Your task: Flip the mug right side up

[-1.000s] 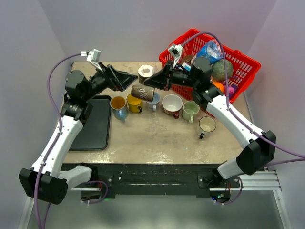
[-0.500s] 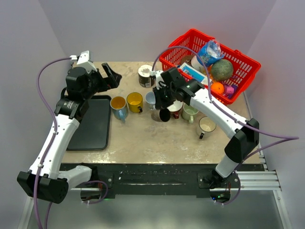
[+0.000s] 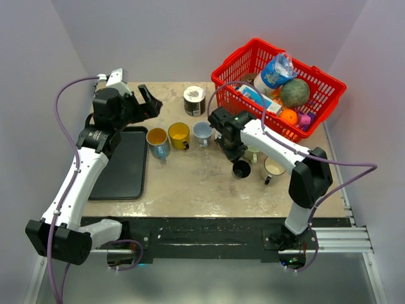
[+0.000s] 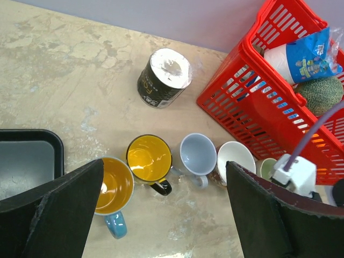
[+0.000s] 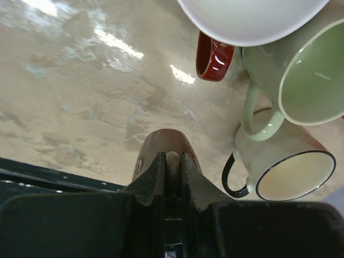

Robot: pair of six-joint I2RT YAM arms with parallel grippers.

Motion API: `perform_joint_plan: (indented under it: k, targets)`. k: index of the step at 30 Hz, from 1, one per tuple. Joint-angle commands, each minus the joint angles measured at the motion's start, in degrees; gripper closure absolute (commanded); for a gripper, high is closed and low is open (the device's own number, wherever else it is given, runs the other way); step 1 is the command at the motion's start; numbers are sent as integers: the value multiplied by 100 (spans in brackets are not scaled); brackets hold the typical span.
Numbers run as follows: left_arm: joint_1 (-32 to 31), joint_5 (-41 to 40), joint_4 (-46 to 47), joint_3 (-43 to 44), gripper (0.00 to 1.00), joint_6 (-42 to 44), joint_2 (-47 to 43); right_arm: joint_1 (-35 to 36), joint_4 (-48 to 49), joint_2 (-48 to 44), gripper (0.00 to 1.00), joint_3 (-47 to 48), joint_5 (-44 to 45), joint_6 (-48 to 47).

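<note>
The brown mug is in front of the row of mugs, its dark mouth facing up in the top view. My right gripper is shut on its handle; in the right wrist view the handle is pinched between both fingers, with the mug body just beyond them. I cannot tell whether the mug rests on the table or hangs just above it. My left gripper stands wide open at the back left, high above the table, with nothing between its fingers.
Upright mugs stand in a row: blue with orange inside, yellow, light blue, green, cream. A white mug with a red handle is close by. There is a dark tin, a red basket and a black tray.
The right arm carried the brown mug from high at the back, lying sideways, down to the front of the row, mouth now up. The left gripper drew back to the left.
</note>
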Motion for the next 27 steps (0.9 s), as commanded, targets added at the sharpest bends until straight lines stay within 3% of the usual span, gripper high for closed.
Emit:
perform_joint_plan:
  k: [1,27]
  targets:
    - [41,16,211,-110,1,135,4,49,-181,98,100,-242,663,206]
    - [93,174,238,-163,1,179,223,-496,663,116,100,-1333,382,593]
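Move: The right hand already holds the brown mug; the bare table spot it is bound for lies about 5 cm back, 6 cm right and 12 cm below. The cream mug stands about 13 cm right and level with the hand; the green mug some 7 cm ahead and 6 cm right; the white mug roughly 9 cm ahead and 2 cm left, all around 8 cm down. From the left hand the spot is about 35 cm right, 14 cm back and 31 cm below. Still pinching the brown mug by its handle, opening upward, the right hand lowers it about 7 cm while carrying it some 5 cm to the right, towards the bare table left of the cream mug; the drop is quick at first, then slower. The wrist turns roughly 10 degrees clockwise and leans a little; the fingers stay shut. The empty left hand stays wide open and sinks a couple of centimetres. ##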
